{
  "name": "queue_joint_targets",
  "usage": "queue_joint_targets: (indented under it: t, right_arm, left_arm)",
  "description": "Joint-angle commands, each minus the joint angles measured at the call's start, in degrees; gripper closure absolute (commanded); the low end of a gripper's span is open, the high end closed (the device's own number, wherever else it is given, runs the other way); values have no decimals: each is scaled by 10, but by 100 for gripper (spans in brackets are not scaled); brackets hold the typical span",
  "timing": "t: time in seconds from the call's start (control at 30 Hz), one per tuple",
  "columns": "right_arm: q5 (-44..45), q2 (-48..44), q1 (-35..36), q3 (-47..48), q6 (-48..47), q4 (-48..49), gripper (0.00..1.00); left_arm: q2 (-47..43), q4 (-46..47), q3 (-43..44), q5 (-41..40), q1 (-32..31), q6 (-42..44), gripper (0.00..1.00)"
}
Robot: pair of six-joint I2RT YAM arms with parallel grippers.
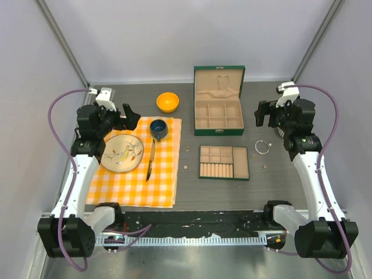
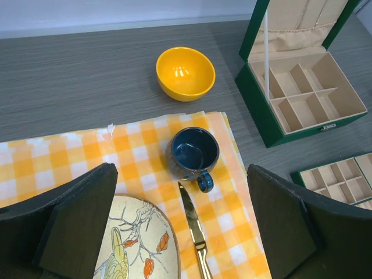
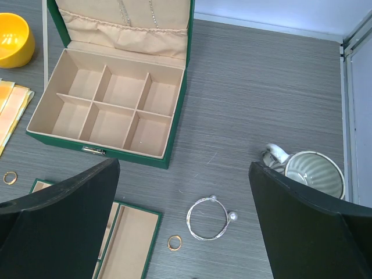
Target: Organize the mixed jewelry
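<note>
The mixed jewelry lies loose on the grey table. A thin silvery hoop bracelet (image 1: 263, 147) with two pearl ends (image 3: 232, 217) rests right of the green compartment tray (image 1: 224, 178). A small gold ring (image 3: 175, 243) lies beside the tray's corner, and another gold ring (image 3: 10, 177) lies further left. Tiny pale pieces (image 1: 185, 168) dot the table left of the tray. My right gripper (image 3: 183, 164) hovers open above the bracelet, holding nothing. Over the checked cloth, my left gripper (image 2: 181, 168) is open and empty.
An open green jewelry box (image 1: 218, 131) with bare compartments stands behind the tray. A yellow bowl (image 1: 167, 102), a blue cup (image 1: 158, 128), a painted plate (image 1: 122, 153) and a knife (image 1: 150, 160) sit at the left. A striped mug (image 3: 311, 174) stands by the right arm.
</note>
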Motion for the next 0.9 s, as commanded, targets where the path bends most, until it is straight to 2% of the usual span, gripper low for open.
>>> queue_joint_targets:
  t: [0.0,0.47,0.7,0.73,0.87]
  right_arm:
    - [1,-12,0,3,2,28,0]
    - [3,16,-1,22,-13,-2,0]
    - [93,71,-1,45,-47,-53,1]
    - [100,83,-1,48,-53,-60,4]
    - [102,102,-1,34,-72,-83,5]
  left_arm:
    - [-14,17,1,-1,3,-2,0]
    - [-17,18,-6,2,4,1,0]
    - [-13,18,-7,22,3,1,0]
    - [-11,18,-7,26,3,1,0]
    - [-5,18,-10,45,3,1,0]
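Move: The pearl bracelet lies about 5 cm back and 4 cm to the right of the right hand, some 20 cm below it. A gold ring is roughly 10 cm back and 1 cm left of the hand, the ribbed mug about 4 cm ahead and 15 cm right, and the small tray some 12 cm back and 14 cm left. From the left hand the bracelet is about 55 cm right and 5 cm back. The right hand sinks about 5 cm, drifting right towards the bracelet and tipping downward some 10 degrees, fingers open. ##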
